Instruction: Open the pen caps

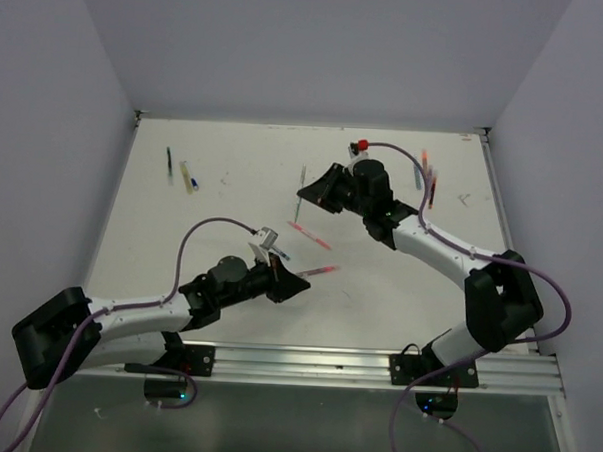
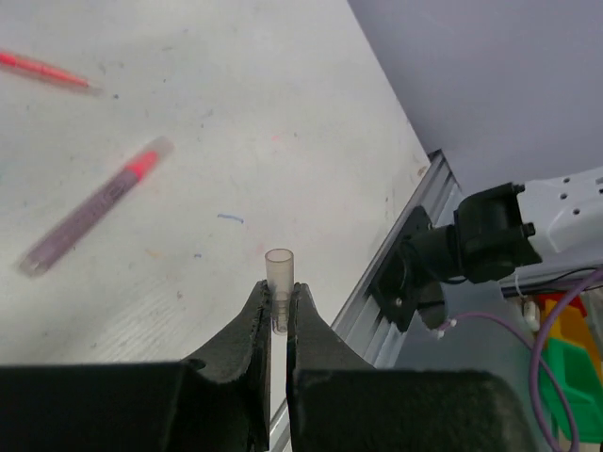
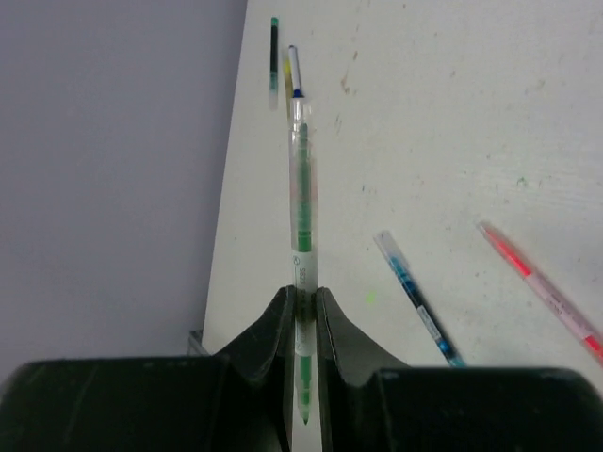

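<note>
My left gripper is shut on a small clear pen cap, which stands up between the fingertips above the table. It hangs over the near middle of the table. My right gripper is shut on the barrel of a green pen. The pen's bare green tip points back toward the wrist camera, and its far end sticks out ahead. In the top view this gripper is at the table's middle back.
A pink pen and a thin red pen lie beyond the left gripper. A blue pen and a pink one lie right of the right gripper. More pens lie far left and far right. The table's metal rail runs on the right.
</note>
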{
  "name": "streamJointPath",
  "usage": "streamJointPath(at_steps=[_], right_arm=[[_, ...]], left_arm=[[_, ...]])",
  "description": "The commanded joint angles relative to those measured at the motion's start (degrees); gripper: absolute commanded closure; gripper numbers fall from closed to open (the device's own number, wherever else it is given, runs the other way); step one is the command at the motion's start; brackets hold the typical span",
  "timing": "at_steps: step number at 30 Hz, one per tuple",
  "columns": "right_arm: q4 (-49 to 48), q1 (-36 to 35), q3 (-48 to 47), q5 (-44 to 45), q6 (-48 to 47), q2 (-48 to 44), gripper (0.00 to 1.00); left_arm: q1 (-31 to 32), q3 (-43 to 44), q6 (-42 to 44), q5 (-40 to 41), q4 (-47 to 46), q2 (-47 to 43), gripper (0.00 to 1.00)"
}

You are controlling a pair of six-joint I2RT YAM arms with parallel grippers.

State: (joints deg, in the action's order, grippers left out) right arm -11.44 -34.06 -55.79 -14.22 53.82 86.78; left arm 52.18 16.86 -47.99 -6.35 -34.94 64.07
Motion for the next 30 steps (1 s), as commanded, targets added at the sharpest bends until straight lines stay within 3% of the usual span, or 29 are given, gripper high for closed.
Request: streamJointPath(at_steps=[1, 6, 11, 20, 26, 30], right_arm=[[5.89, 0.58, -9.66, 9.64, 0.15, 2.33, 1.0], [18.68, 0.67, -15.39, 12.0, -6.96, 4.01, 1.0], [34.78, 1.71, -15.58, 19.13, -20.32, 3.13, 1.0], [41.76, 8.74, -10.83, 16.24, -30.35, 6.29, 1.0], [42.12, 8.84, -9.07, 18.09, -32.11, 9.54, 1.0], [42.12, 8.93, -9.6, 19.66, -32.82, 13.05, 1.0]], left_arm=[[2.57, -1.75, 1.67, 7.83, 5.38, -3.42, 1.0], [2.48, -1.14, 4.04, 12.74, 11.1, -6.94, 1.0], [1.96, 6.51, 7.55, 20.93, 27.27, -6.07, 1.0], [-3.75, 5.03, 5.02, 24.46, 34.06, -7.3, 1.0], [-10.34, 3.97, 3.34, 21.38, 32.65, -5.02, 1.0], [-11.66, 7.73, 2.81, 25.23, 34.85, -0.8, 1.0]])
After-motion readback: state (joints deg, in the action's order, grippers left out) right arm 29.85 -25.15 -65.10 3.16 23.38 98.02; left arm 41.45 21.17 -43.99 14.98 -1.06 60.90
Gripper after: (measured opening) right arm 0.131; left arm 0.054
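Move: My left hand, holding the clear cap, is headed for a bare spot about 14 cm to its left, 7 cm ahead and 12 cm down. From that hand the blue pen is about 14 cm ahead and 8 cm left, and the red marker 8 cm ahead and 4 cm right. My right hand has the uncapped green pen; its bare patch lies some 16 cm right, level, and 18 cm down, with the pink highlighter only 2 cm ahead and 3 cm right of that hand, near table height. Pen and cap already apart, I carry them further away from each other, both grips staying shut. My right hand first finishes a short forward-and-up swing of about 4 cm, then sweeps right and down past the pink highlighter, fingers tipping steeply towards the table. My left hand swings left some 12 cm, sinking and easing forward to the near side of the blue pen, its fingers tipping down too. ##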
